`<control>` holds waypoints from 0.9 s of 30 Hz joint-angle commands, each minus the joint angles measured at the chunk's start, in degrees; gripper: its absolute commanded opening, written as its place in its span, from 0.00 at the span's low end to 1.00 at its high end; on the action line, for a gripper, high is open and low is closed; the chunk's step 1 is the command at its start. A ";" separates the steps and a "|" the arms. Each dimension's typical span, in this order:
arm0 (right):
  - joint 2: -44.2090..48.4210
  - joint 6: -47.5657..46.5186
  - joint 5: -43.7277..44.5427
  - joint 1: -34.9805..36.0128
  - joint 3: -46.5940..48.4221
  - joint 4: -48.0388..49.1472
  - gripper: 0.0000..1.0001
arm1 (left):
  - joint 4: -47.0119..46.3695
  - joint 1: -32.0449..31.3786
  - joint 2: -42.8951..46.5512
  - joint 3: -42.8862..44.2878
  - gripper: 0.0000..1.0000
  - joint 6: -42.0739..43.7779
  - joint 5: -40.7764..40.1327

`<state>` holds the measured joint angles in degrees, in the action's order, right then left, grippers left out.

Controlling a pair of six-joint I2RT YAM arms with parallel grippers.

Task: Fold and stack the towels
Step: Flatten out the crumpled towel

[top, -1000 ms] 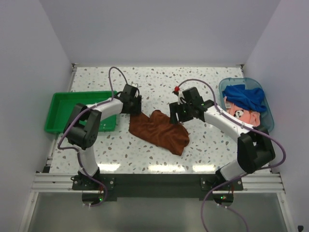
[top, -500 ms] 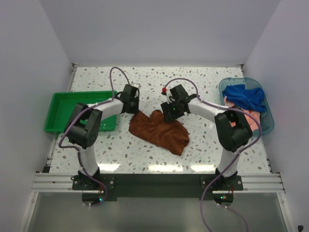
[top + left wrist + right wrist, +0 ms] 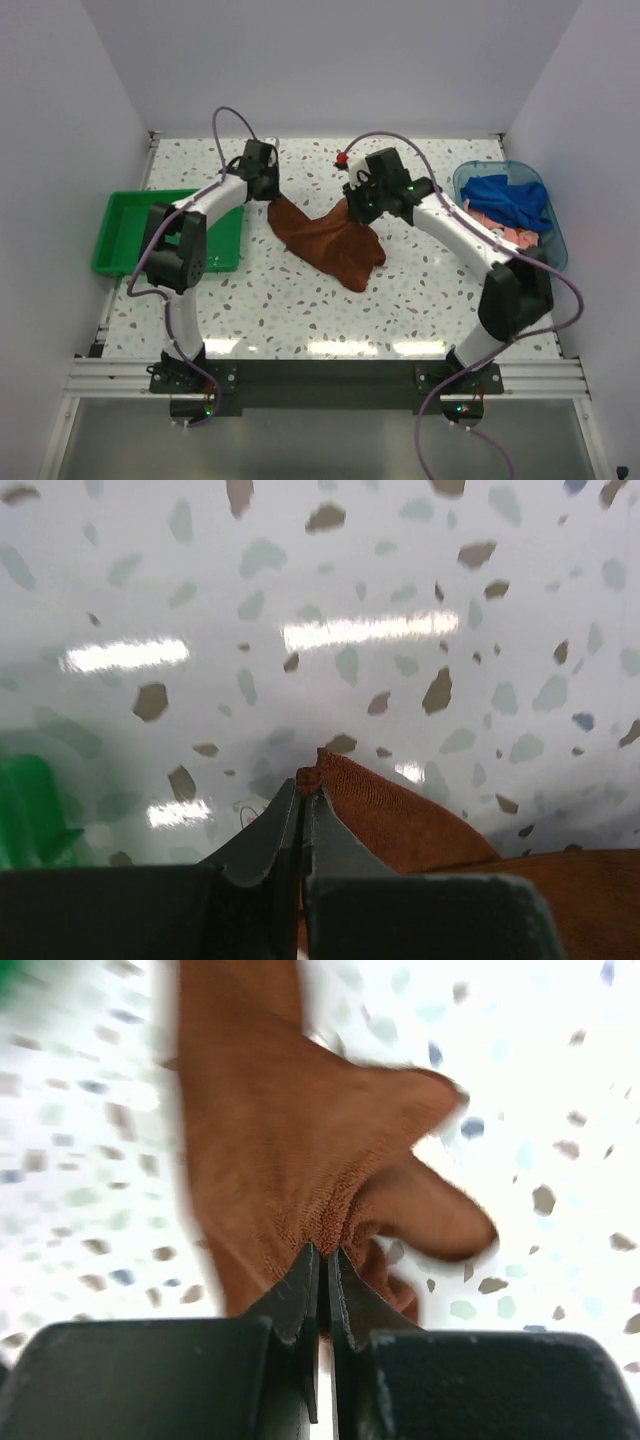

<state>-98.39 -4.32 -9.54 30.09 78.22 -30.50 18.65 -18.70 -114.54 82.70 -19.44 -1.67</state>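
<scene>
A rust-brown towel (image 3: 325,240) hangs stretched between both grippers over the middle of the table, its lower part trailing toward the front. My left gripper (image 3: 270,197) is shut on the towel's left corner (image 3: 325,770), pinched at the fingertips. At the other side my right gripper (image 3: 352,207) is shut on a bunched edge of the same towel (image 3: 290,1160), close to its right corner. A royal blue towel (image 3: 510,200) and a pink one (image 3: 500,235) lie crumpled in the clear blue tub (image 3: 556,250) at the right.
A green plastic tray (image 3: 120,235) sits at the table's left edge, under the left arm's elbow. The white side walls stand close on both sides.
Both grippers closed on the rust-brown towel's far corners and moved away from the arm bases, lifting and dragging that edge toward the back of the table.
</scene>
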 commanded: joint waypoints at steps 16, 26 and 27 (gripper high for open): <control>9.18 -10.45 -21.94 24.14 -11.78 -29.61 0.43 | -1.08 2.88 3.35 -0.34 0.00 -0.25 2.90; 5.49 3.85 -6.75 8.07 -0.35 -12.15 0.59 | -0.90 2.88 12.58 -11.93 0.00 1.42 2.91; 4.88 5.88 -5.85 5.62 -0.34 -10.04 0.60 | -0.64 2.88 13.72 -12.38 0.00 1.60 2.73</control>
<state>-91.88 -6.26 -22.26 40.93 75.90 -48.86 18.98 -16.14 -105.38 71.66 -19.25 0.86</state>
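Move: Below and between the two shut grippers hangs the brown towel, each pinching its edge: its middle lies about 10 cm back and 11 cm right of the left hand, 5 cm down, and 5 cm back and 7 cm left of the right hand, 10 cm down. Its near lobe is some 15 cm straight back from the right hand. The green tray is centred about 22 cm left and 7 cm back of the left hand; the blue basket stands some 34 cm right of the right hand, level with it. Flinging the towel towards the robot, the right hand rises about 10 cm, then sweeps back some 27 cm and down, swinging counter-clockwise, and its fingers open and let go; still empty, it returns forward about 13 cm over the towel, its turn partly undone. The left hand keeps its pinch on the far-left corner, lifts forward and up about 5 cm, then draws back 8 cm and down. ##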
